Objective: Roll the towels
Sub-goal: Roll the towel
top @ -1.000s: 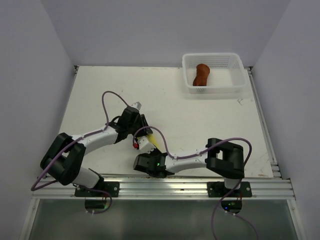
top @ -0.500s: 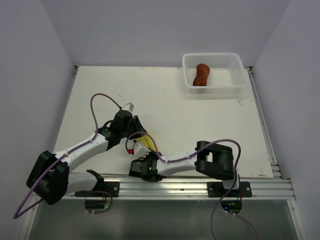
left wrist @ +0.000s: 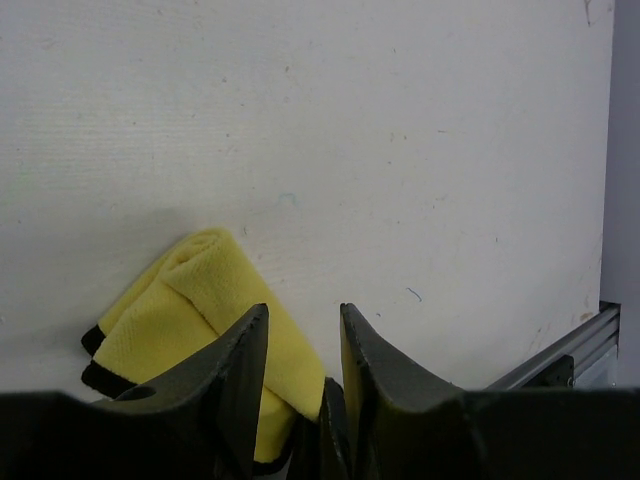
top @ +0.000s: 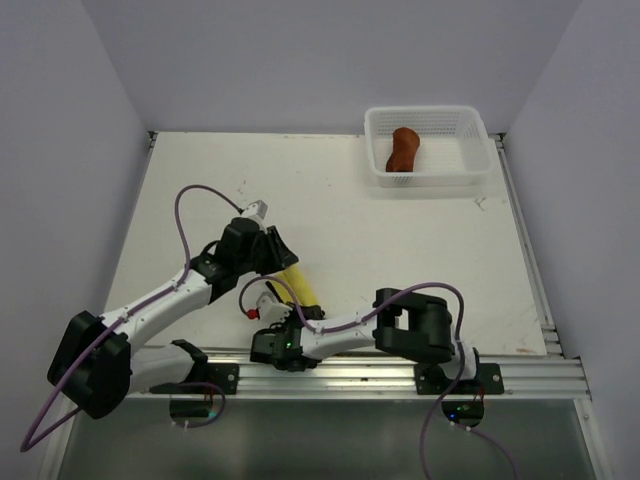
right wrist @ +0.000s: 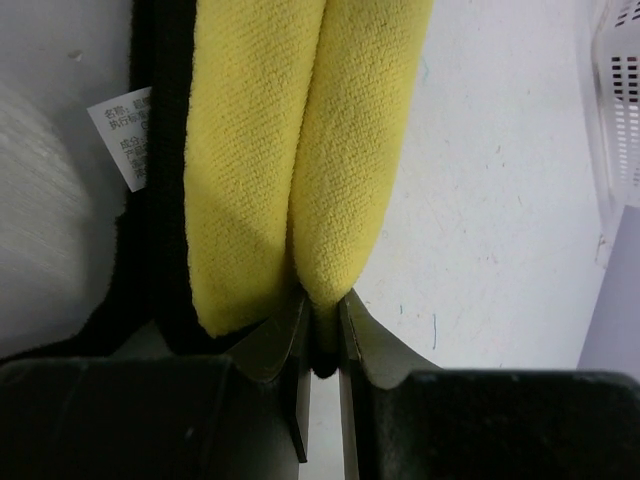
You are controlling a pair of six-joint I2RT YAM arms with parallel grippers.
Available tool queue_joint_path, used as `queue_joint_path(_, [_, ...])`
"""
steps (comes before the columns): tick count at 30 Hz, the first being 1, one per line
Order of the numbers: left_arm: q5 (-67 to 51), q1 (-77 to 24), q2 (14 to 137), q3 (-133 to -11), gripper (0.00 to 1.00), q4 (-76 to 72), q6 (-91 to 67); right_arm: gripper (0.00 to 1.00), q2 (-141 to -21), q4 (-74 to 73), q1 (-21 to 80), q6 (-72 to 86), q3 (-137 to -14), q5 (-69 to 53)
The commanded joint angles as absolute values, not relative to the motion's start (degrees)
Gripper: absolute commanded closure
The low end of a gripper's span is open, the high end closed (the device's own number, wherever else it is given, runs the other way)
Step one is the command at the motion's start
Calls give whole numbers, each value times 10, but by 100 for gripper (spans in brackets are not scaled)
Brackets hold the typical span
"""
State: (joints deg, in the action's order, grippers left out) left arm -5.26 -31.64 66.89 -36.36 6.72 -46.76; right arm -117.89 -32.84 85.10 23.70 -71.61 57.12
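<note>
The yellow towel [top: 298, 283] lies as a long narrow roll with dark edging on the white table [top: 420, 250], between my two grippers. My right gripper [top: 283, 318] is shut on its near end; in the right wrist view the fingers [right wrist: 322, 305] pinch one fold of the yellow towel [right wrist: 300, 130]. My left gripper [top: 275, 252] hovers over the far end with its jaws apart. In the left wrist view the yellow towel [left wrist: 185, 300] runs under the left finger and partly into the gap of that gripper [left wrist: 300, 318]. The rust-brown towel [top: 403, 148] lies rolled in the basket.
The white mesh basket [top: 425, 112] stands at the back right corner; its wall [right wrist: 620, 100] shows in the right wrist view. An aluminium rail [top: 400, 375] runs along the near edge, close behind the right gripper. A white care label [right wrist: 120, 135] hangs from the towel.
The left gripper has risen, while the right fingers have stayed in about the same place. The yellow towel, once mostly hidden between them, now shows as a longer roll. The right arm has folded in tighter.
</note>
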Motion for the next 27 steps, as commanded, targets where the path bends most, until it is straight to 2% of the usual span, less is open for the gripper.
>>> queue_joint_path(1, [-76, -318, 677, -359, 62, 30, -460, 100, -1215, -335, 864, 241, -734, 515])
queue_joint_path(13, [-99, -345, 708, -305, 62, -57, -487, 100, -1255, -345, 872, 207, -765, 486])
queue_joint_path(21, [-92, -357, 724, -297, 62, -54, -490, 100, -1273, -356, 877, 195, -780, 476])
queue_joint_path(27, [-87, -362, 750, -248, 63, -64, -511, 100, -1273, -357, 876, 196, -781, 477])
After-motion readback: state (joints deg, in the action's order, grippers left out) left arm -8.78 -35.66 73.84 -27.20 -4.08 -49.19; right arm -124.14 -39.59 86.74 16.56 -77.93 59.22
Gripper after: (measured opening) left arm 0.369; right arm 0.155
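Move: The left hand, empty and part-open, is above the yellow towel's rolled strip, whose middle is about 4 cm back, 3 cm right and 9 cm below. The strip's far end is almost straight below, about 1 cm forward, and its black-edged flap about 5 cm back and 4 cm left, both some 10 cm down. The strip's near end, pinched by the right fingers, is about 10 cm back and 7 cm right. From the right hand, the strip's middle lies roughly 6 cm ahead and 4 cm left, at its height. The right fingers keep their pinch on the towel's near end and, almost in place, roll it about 15 degrees, left side down. Meanwhile the left hand, fingers still part-open, comes down some 6–7 cm and back about 4 cm towards the middle of the rolled strip, pausing midway before sinking again, and ends close over it; contact can't be made out. ##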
